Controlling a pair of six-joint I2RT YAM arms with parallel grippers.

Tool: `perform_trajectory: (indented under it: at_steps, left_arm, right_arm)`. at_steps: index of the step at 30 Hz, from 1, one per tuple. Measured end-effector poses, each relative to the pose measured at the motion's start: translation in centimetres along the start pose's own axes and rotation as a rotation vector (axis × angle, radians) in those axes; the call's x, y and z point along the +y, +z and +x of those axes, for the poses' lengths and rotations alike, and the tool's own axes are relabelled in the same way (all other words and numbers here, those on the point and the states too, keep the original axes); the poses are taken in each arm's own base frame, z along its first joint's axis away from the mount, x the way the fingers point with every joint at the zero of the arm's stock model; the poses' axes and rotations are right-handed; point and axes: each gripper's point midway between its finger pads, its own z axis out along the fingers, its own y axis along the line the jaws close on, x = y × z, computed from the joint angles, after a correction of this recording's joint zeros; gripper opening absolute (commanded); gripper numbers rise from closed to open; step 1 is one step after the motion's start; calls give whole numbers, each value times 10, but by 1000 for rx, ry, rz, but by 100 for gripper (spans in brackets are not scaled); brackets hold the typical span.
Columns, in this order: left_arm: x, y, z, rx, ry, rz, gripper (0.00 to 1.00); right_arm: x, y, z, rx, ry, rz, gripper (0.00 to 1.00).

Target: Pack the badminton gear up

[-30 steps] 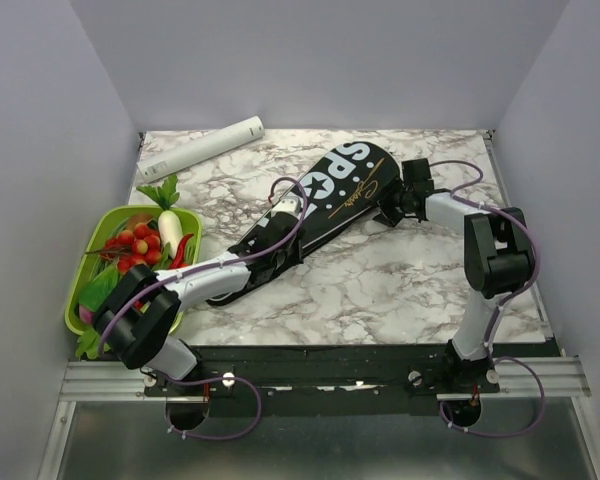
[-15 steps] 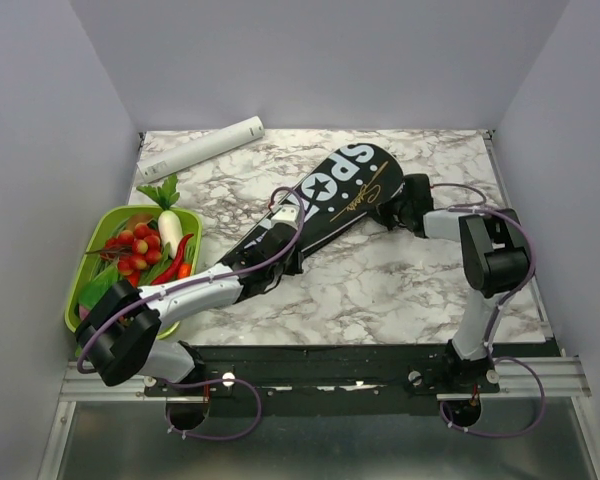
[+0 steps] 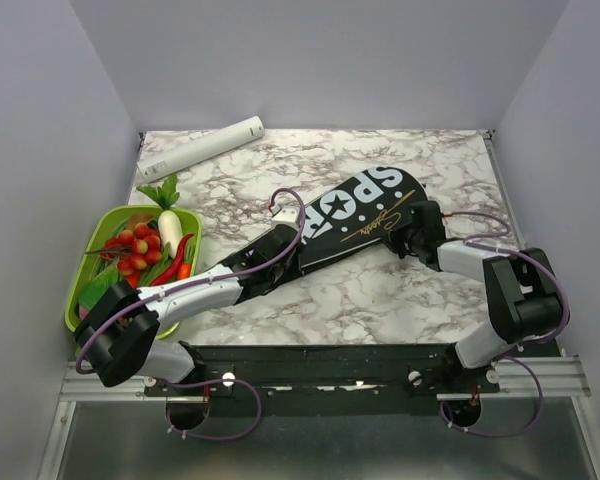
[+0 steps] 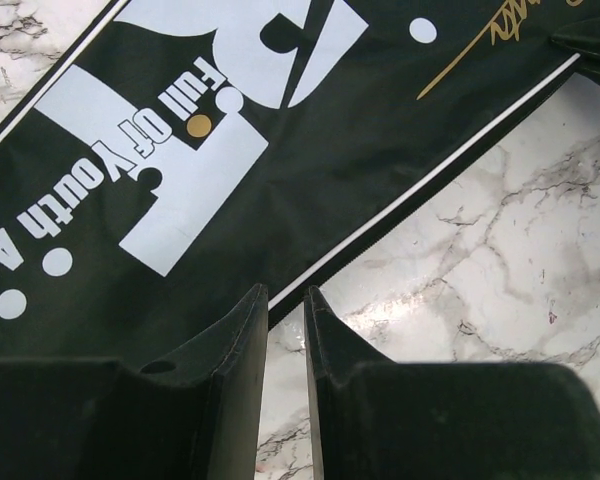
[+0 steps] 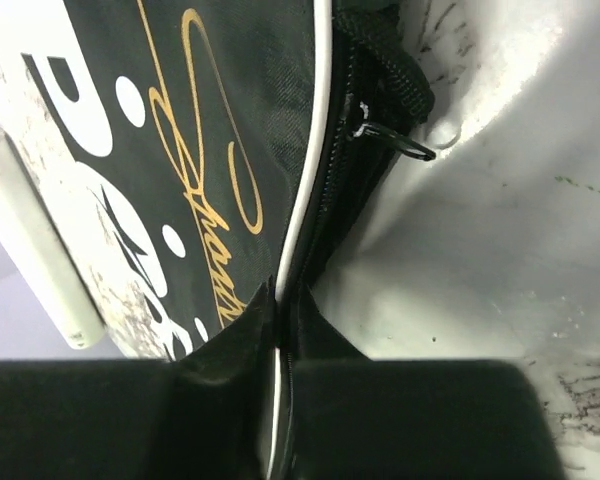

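Observation:
The long black bag (image 3: 352,213) lettered "SPORT" lies slantwise across the marble table. It also shows in the left wrist view (image 4: 230,150) and the right wrist view (image 5: 180,120). My right gripper (image 3: 413,232) is shut on the bag's zippered edge with white piping at its wide end (image 5: 278,295). A zipper pull (image 5: 395,140) sticks out just beyond. My left gripper (image 3: 302,245) lies over the bag's narrow half. Its tips (image 4: 282,298) are nearly together at the bag's near edge, with the edge and marble in the thin gap. No rackets are in view.
A green tray (image 3: 196,235) of toy vegetables stands at the left edge. A white tube (image 3: 200,148) lies at the back left, also in the right wrist view (image 5: 30,230). Grey walls close in the table on three sides.
The bag has slid and turned to the right and nearer with my right gripper holding its wide end. My left arm has stayed stretched out to the right along the bag.

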Motion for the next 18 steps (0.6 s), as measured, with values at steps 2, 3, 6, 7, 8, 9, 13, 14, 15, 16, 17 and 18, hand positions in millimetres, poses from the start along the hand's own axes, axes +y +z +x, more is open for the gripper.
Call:
perform_trajectory:
  at_steps: [2, 3, 6, 7, 8, 9, 13, 14, 15, 16, 17, 18]
  left_arm:
    - [0, 0, 0, 0, 1, 0, 29]
    - [0, 0, 0, -1, 2, -2, 29]
    - [1, 0, 0, -2, 6, -7, 29]
    - [1, 1, 1, -1, 7, -7, 29]
    - [1, 1, 1, 0, 8, -8, 29]
    - [1, 2, 2, 2, 8, -8, 29]
    - [-1, 4, 1, -4, 7, -2, 29]
    - [-1, 5, 1, -5, 8, 3, 29]
    - [-3, 5, 0, -7, 8, 9, 29]
    - [-4, 6, 1, -5, 10, 14, 29]
    - [-5, 7, 1, -3, 11, 17, 29]
    - [-5, 9, 3, 1, 14, 19, 29]
  right_arm:
    - [-1, -2, -1, -2, -52, 16, 51]
    - [-1, -2, -1, 0, -66, 25, 61]
    - [9, -10, -6, -3, -184, 37, 69]
    - [12, -14, -8, -8, -213, 34, 69]
    - [16, -21, -11, -21, -257, 30, 69]
    - [19, -30, -15, -35, -304, 27, 69]
    - [38, -64, -39, -127, -496, 17, 69]
    - [44, -71, -46, -155, -545, 17, 69]
    - [47, -75, -54, -178, -592, 24, 69]
    - [49, -78, -60, -196, -642, 37, 69]
    - [49, -78, -66, -208, -686, 55, 69]
    - [47, -77, -70, -210, -725, 74, 69]
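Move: The wide end of the SPORT bag lies flat just beyond the right hand, its middle about 9 cm ahead, 4 cm left and 1 cm lower; the shut fingers already hold the piping of the bag's right edge. The zipper pull sits roughly 5 cm ahead and 2 cm right. The left gripper is poised some 21 cm left and 5 cm back. From the left hand, that wide end is about 15 cm ahead, 18 cm right and 6 cm lower. The bag's piped edge comes free as the right fingers spring wide open, the hand at first staying almost in place. The right hand then rises about 10 cm off the bag and swings some 6 cm to the right, rolling nearly 40 degrees so that its left side dips, and turning about 20 degrees counter-clockwise. ##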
